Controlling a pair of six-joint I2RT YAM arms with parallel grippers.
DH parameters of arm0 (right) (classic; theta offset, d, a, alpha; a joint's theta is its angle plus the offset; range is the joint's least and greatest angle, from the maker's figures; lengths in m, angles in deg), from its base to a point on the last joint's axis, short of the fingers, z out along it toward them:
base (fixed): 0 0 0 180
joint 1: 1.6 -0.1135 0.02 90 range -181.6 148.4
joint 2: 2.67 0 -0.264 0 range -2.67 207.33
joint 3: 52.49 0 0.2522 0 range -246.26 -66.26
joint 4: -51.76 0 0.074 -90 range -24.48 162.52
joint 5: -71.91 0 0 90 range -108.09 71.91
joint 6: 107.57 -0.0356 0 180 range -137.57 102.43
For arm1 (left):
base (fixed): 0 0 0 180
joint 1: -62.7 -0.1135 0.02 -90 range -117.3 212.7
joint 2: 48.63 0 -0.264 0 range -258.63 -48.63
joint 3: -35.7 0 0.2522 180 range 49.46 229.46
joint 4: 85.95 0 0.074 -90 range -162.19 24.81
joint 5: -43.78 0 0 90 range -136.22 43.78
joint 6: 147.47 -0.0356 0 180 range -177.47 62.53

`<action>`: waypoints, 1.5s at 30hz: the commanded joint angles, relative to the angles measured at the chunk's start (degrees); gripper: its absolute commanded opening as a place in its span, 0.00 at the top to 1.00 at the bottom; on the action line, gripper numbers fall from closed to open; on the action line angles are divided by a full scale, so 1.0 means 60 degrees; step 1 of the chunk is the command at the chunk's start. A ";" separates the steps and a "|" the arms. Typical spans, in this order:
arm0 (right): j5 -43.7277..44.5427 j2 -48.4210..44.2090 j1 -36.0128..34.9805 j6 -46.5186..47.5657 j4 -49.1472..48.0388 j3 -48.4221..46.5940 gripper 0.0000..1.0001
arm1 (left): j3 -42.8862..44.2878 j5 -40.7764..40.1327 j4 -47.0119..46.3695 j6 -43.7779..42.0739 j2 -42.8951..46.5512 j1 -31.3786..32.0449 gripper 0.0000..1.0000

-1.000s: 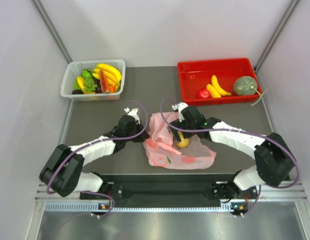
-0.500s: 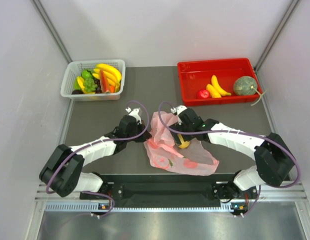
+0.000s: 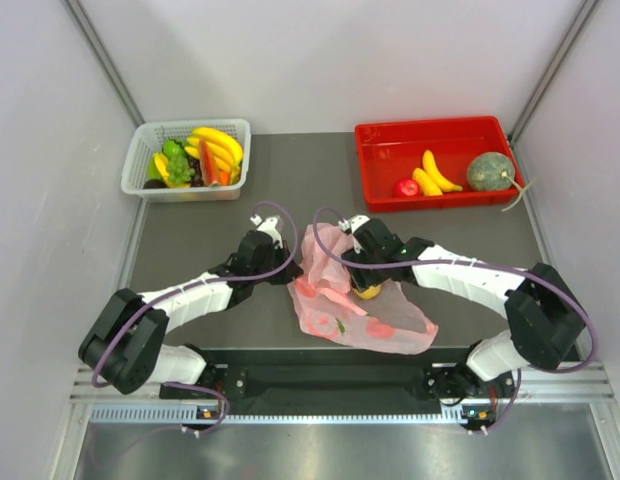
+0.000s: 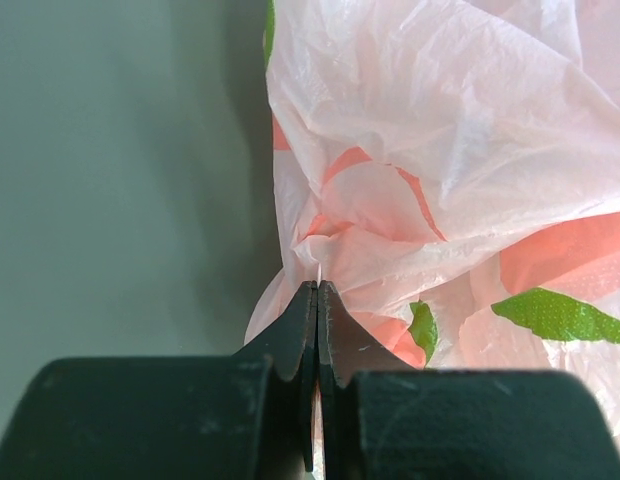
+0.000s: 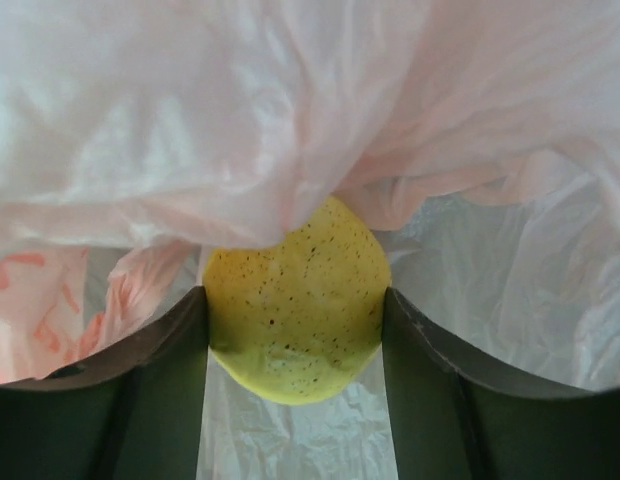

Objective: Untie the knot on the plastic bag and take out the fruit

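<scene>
The pink plastic bag [image 3: 385,320] lies crumpled on the mat between the arms, its mouth open toward the right arm. My left gripper [image 3: 290,272] is shut on a fold of the bag's left edge [image 4: 320,262]. The right gripper [image 3: 367,288] reaches into the bag. Its fingers [image 5: 160,345] press both sides of a yellow speckled fruit [image 5: 295,310], with pink film draped over the top of that fruit. The knot is out of view. Small bananas [image 3: 435,172], a green melon [image 3: 489,171] and a red fruit [image 3: 407,187] lie in the red tray [image 3: 430,128].
A white basket [image 3: 150,140] with larger bananas, grapes and slices stands at the back left. The red tray stands at the back right. White walls close in both sides and the back.
The right gripper barely moved and closed its jaws on the yellow fruit. The bag's lower right part shifted. The left gripper held still.
</scene>
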 commanded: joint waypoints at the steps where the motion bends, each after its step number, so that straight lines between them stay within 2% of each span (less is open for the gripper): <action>1: -0.0613 -0.0918 -0.0086 0.0015 0.0495 -0.0655 0.97 | -0.0014 -0.0229 -0.0270 0.0015 0.0285 0.0038 1.00; 2: -0.0890 -0.1413 -0.0086 0.0030 0.0554 -0.0713 1.00 | 0.0000 -0.0273 -0.0241 0.0015 0.0373 0.0038 1.00; 3: -0.1734 -0.1665 -0.0071 0.0204 0.0743 -0.0772 1.00 | 0.0014 -0.0302 -0.0226 0.0000 0.0403 0.0038 1.00; 6: -0.2866 -0.2325 -0.0042 0.0512 0.1414 -0.1079 1.00 | 0.0131 -0.0463 -0.0080 -0.0058 0.0491 0.0038 1.00; 9: -0.3352 -0.2648 -0.0056 0.0762 0.2279 -0.1460 1.00 | 0.0336 -0.0566 0.0052 -0.0073 0.0520 0.0024 1.00; 15: -0.2666 -0.3804 0.0119 0.0865 0.3147 -0.1987 1.00 | 0.0644 -0.1078 0.0550 -0.0278 0.0798 -0.0006 1.00; 19: -0.2257 -0.5164 0.0660 0.0836 0.2200 -0.2208 1.00 | 0.0630 -0.1211 0.0975 -0.0366 0.1207 -0.0152 1.00; 21: -0.1978 -0.5344 0.1332 0.0835 0.1874 -0.2310 1.00 | 0.0571 -0.1515 0.1150 -0.0395 0.1398 -0.0211 1.00; 26: -0.2722 -0.4467 0.3249 0.0791 0.1243 -0.3115 1.00 | 0.0512 -0.1767 0.1458 -0.0439 0.2028 -0.0386 1.00; 27: -0.3710 -0.4219 0.3457 0.0922 0.1214 -0.3261 1.00 | 0.0498 -0.1898 0.1473 -0.0439 0.2116 -0.0401 1.00; 29: -0.4551 -0.3457 0.3969 0.0982 0.1431 -0.3757 1.00 | 0.0512 -0.1987 0.1868 -0.0381 0.2336 -0.0518 1.00; 31: -0.4759 -0.2901 0.4132 0.0909 0.1521 -0.4139 1.00 | 0.0483 -0.2220 0.2000 -0.0366 0.2555 -0.0635 1.00; 36: -0.6632 -0.1844 0.4207 0.1464 0.2778 -0.4756 1.00 | 0.0396 -0.2689 0.2045 -0.0278 0.3053 -0.0870 1.00; 45: -0.6402 -0.2487 0.3987 0.1846 0.3674 -0.2927 1.00 | 0.0776 -0.3874 0.1898 -0.0278 0.3435 -0.1295 1.00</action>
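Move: The pear is already between my right fingers inside the bag, whose middle lies about there, with loose folds above the pear. From my right hand the red box's middle is some 31 cm ahead and 21 to the right, roughly level; in it the apple is about 25 ahead and 12 right, the front banana 27 ahead and 17 right. From my left hand, still pinching the bag's edge, the pear is about 16 cm right and 4 back. I keep the pear gripped and haul it up with my right hand, about 25 cm, first drawing back, then swinging forward and right, before it sinks some 9 cm and eases back; my right wrist rolls nearly 30 degrees, left side rising. My left hand, still pinching the bag's edge, pulls it left and up, away from the pear, and turns counter-clockwise. ##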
